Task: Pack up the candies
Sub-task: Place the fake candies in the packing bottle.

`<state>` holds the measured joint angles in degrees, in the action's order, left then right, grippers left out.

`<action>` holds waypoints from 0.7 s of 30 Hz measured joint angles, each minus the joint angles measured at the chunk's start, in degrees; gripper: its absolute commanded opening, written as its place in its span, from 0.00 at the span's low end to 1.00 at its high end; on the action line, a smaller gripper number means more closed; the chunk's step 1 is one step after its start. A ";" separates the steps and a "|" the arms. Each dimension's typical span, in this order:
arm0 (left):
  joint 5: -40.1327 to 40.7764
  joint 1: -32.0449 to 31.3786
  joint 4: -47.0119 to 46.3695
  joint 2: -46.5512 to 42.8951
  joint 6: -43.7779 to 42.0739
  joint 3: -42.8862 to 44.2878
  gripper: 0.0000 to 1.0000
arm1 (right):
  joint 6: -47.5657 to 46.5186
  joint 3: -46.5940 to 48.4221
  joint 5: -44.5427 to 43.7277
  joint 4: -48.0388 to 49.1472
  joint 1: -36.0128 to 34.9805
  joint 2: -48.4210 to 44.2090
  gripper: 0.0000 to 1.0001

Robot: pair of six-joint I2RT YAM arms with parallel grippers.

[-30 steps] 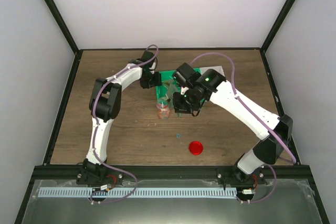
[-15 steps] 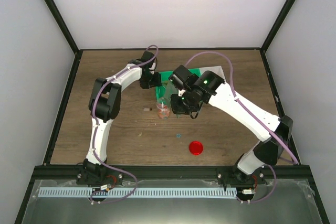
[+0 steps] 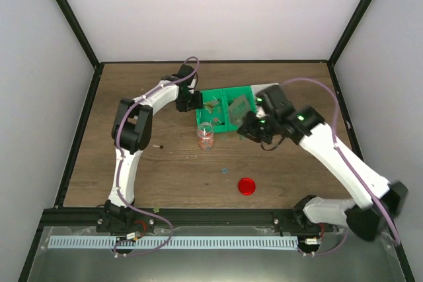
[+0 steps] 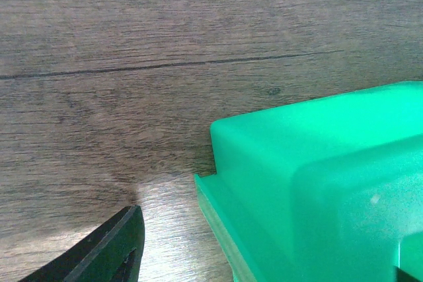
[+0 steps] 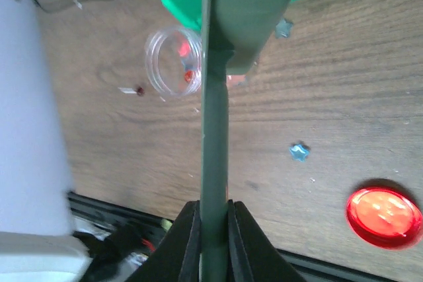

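Observation:
The candies (image 3: 213, 105) lie in a green tray (image 3: 228, 92); a few red ones (image 5: 188, 74) sit in the small clear jar (image 3: 205, 135), which also shows in the right wrist view (image 5: 173, 61). One stray candy (image 3: 157, 145) lies on the table left of the jar. My right gripper (image 3: 251, 125) (image 5: 213, 206) is shut on the handle of a dark green scoop (image 5: 214, 130), whose blade (image 3: 239, 105) hangs over the tray's front right. My left gripper (image 3: 190, 102) is at the tray's left end; one finger (image 4: 109, 252) shows, apart from the tray wall (image 4: 310, 176).
A round red lid (image 3: 246, 185) (image 5: 384, 216) lies on the wooden table near the front. Small blue star-shaped bits (image 5: 299, 152) (image 5: 284, 28) lie between the tray and the lid. Black frame posts and white walls close in the table.
My right arm has swung right, carrying the scoop from over the jar to the tray's right front. A stray candy has travelled left across the table. The left arm has stayed put.

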<state>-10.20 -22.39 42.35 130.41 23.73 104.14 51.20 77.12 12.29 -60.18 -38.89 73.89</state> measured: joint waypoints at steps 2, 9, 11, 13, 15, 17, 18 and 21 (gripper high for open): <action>0.00 0.00 0.02 0.00 0.00 0.00 0.59 | 2.97 -6.60 3.52 5.62 5.07 -6.21 0.01; 0.07 0.00 0.02 0.00 0.00 0.00 0.51 | 14.99 -26.38 15.45 21.42 19.65 -18.21 0.01; 0.11 -0.04 0.02 0.00 -0.02 0.00 0.47 | 16.06 -26.16 16.96 21.90 22.71 -15.76 0.01; 0.33 -0.07 0.07 0.00 0.00 0.00 0.43 | 15.98 -23.87 18.18 20.90 25.53 -12.22 0.01; 0.59 -0.09 0.15 0.00 0.00 0.00 0.40 | 15.19 -19.96 19.47 20.13 27.98 -7.41 0.01; 0.81 -0.09 0.22 0.00 -0.02 0.00 0.33 | 14.14 -16.44 20.39 20.13 29.40 -3.61 0.01; 0.81 -0.09 0.20 0.00 -0.02 0.00 0.31 | 13.94 -15.15 20.85 20.44 29.90 -2.23 0.01; 1.42 -0.15 0.50 0.00 0.17 0.26 0.27 | 13.81 -13.62 22.56 21.81 31.26 0.17 0.01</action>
<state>-8.78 -22.55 42.85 130.41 23.90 104.40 65.01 63.51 34.85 -38.37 -7.64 74.06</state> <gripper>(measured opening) 0.307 0.104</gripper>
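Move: The right hand, holding the scoop, has the white tray about 25 cm ahead, 16 cm to its right and 21 cm below. The jar stands some 7 cm ahead, 9 cm to its left and 18 cm below; the green tray's middle is about 24 cm ahead, 1 cm left and 21 cm below. From the left hand, at its wall, the green tray's middle is about 12 cm right, 1 cm back and 1 cm lower. Right hand swings the scoop about 10 cm forward and 9 cm right towards the white tray; left fingers half-close on the green tray's wall. ##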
